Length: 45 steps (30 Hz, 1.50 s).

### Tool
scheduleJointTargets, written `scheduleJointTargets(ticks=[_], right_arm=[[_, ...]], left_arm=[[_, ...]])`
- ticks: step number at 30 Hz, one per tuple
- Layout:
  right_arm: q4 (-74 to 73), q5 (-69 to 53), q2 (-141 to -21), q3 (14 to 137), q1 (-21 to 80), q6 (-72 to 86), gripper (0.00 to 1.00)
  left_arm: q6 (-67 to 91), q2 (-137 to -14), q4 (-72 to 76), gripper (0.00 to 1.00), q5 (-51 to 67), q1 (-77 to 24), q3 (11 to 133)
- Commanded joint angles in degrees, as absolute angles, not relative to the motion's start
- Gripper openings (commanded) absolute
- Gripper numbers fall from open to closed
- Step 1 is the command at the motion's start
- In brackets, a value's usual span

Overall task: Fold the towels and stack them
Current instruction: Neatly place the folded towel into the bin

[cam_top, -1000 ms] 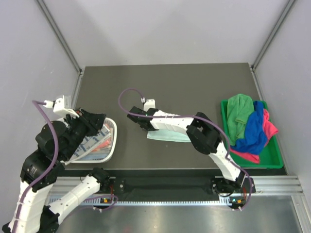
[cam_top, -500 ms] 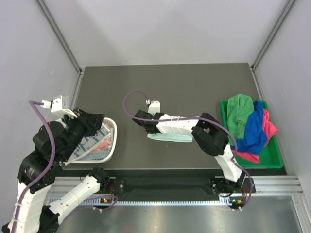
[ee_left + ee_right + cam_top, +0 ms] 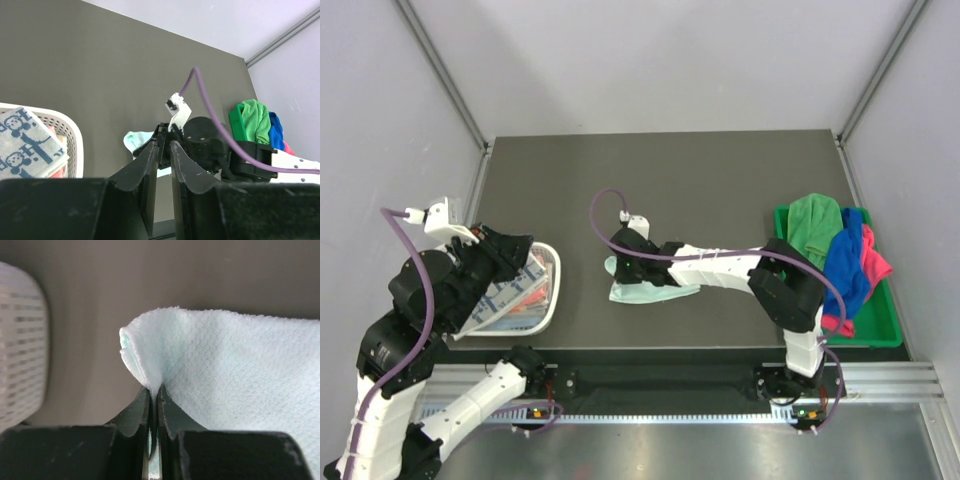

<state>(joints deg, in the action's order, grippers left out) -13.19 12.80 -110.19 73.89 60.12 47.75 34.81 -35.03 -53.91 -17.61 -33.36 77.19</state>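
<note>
A pale mint towel (image 3: 650, 293) lies folded on the dark table, left of centre. My right gripper (image 3: 621, 264) is shut on its left edge; in the right wrist view the gripper (image 3: 154, 390) pinches a raised fold of the mint towel (image 3: 225, 360). My left gripper (image 3: 525, 255) hovers over the white mesh basket (image 3: 553, 292), its jaws a narrow gap apart with nothing between them (image 3: 163, 144). A navy and white patterned towel (image 3: 25, 145) lies folded in the basket on a coral one (image 3: 523, 308). Green (image 3: 815, 235), blue (image 3: 845, 272) and pink (image 3: 876, 263) towels are heaped in the bin.
The green plastic bin (image 3: 880, 336) stands at the table's right edge. The white mesh basket (image 3: 70, 131) sits at the near left, close to the mint towel's left end (image 3: 134, 140). Grey walls enclose the table on three sides.
My right gripper has shut on the mint towel's left edge, and the towel has shifted slightly left and bunched there. The right arm's elbow swung right. The left arm has barely moved.
</note>
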Motion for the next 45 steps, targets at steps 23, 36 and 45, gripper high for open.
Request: scheduleJointTargets(ticks=[23, 36, 45], right_arm=[[-4.0, 5.6, -125.6, 117.9, 69.6, 53.0, 0.0], [-5.3, 4.4, -133.2, 131.3, 71.5, 53.8, 0.0], [-1.2, 0.5, -137.5, 136.1, 72.1, 54.6, 0.0]], left_arm=[[33.8, -34.7, -59.5, 0.19, -15.0, -33.2, 87.9], [32.4, -34.5, -60.1, 0.19, -14.9, -33.2, 89.6], [31.8, -34.4, -60.2, 0.19, -14.9, -33.2, 90.4]])
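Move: About 30 cm to the left of the right hand and some 4 cm nearer the base is the middle of the white bin, roughly at hand height. The patterned towel lies on the stack inside, about 26 cm to that hand's left and 5 cm back. The folded white towel, its left end already pinched by the right fingers, has its middle about 8 cm right of them, 3 cm back and a little below. From the raised left hand, the bin is about 17 cm left, 5 cm ahead and 33 cm down. Keeping its pinch on the white towel's left end, the right hand sweeps about 25 cm left towards the bin and rises some 22 cm, most of the climb coming early, with a small draw-back near the end. Its wrist swings the steeply down-pointing fingers up to nearly level, pointing left. The empty left hand backs off and lifts about 5 cm, out of the way. ##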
